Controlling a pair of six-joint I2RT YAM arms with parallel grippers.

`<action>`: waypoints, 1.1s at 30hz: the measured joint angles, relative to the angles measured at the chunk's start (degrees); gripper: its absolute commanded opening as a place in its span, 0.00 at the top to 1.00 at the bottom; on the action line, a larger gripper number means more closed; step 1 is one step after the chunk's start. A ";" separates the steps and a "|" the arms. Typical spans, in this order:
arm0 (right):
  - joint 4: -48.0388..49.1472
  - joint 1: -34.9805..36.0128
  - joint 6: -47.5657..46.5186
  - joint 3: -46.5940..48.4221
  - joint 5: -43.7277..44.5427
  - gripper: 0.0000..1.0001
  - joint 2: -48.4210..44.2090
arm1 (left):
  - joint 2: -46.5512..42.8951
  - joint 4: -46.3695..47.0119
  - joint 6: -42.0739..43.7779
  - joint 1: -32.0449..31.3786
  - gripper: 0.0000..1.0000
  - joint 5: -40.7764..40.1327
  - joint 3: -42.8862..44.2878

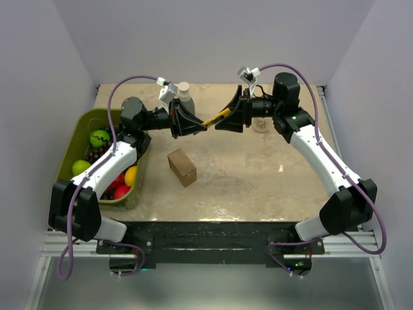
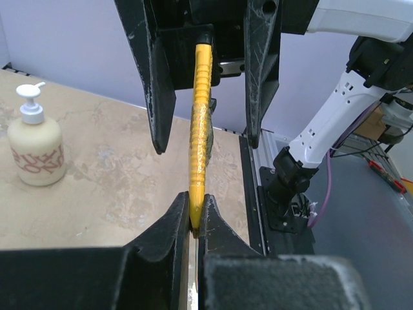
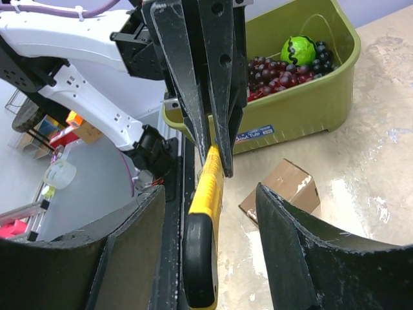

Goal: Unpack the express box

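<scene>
The express box [image 1: 182, 166], a small brown carton, lies closed on the table in front of both grippers, and its corner [image 3: 284, 190] shows in the right wrist view. Above the table, my left gripper [image 1: 200, 124] is shut on the tip of a yellow utility knife [image 1: 214, 118]. Up close, the left gripper [image 2: 193, 219] pinches the knife [image 2: 201, 129] at its narrow end. My right gripper [image 3: 210, 194] is open, its jaws standing either side of the knife's black butt end [image 3: 201, 258] with a gap on each side.
A green bin [image 1: 84, 155] holding balls and dark grapes stands at the left edge, close to the left arm. A pump soap bottle [image 1: 184, 93] stands at the back of the table by the right gripper. The table's front edge rail runs between the arm bases.
</scene>
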 measured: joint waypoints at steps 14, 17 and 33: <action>1.14 0.72 0.66 0.00 0.20 0.50 0.90 | 1.66 2.10 -2.10 -0.07 1.00 -1.97 0.81; 1.53 0.72 0.98 0.00 0.20 0.53 0.90 | 1.68 2.32 -2.14 -0.13 1.00 -1.99 0.81; 3.76 0.92 2.12 0.02 0.42 0.80 2.51 | 2.75 2.51 -2.21 -0.87 1.00 -1.68 0.90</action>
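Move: Between the right hand's open fingers already stands the black-capped end of the yellow cutter, its middle about 2 cm left of that hand, some 1 cm nearer the base and 1 cm lower. The brown box lies roughly 13 cm left, 3 cm back and 28 cm below; the cream bottle 14 cm right, 12 cm ahead and 23 cm below. From the left hand, which still pinches the other end, the cutter's middle is about 4 cm right and 2 cm ahead, at its height. Closing its fingers by more than half from either side of the cutter's capped end, the right hand creeps about 1 cm left and 1 cm forward, taking the handle deeper between them. The left hand keeps its pinch near the other end and feeds the cutter about 1 cm forward, then 1 cm right towards the right hand; neither wrist really turns. ##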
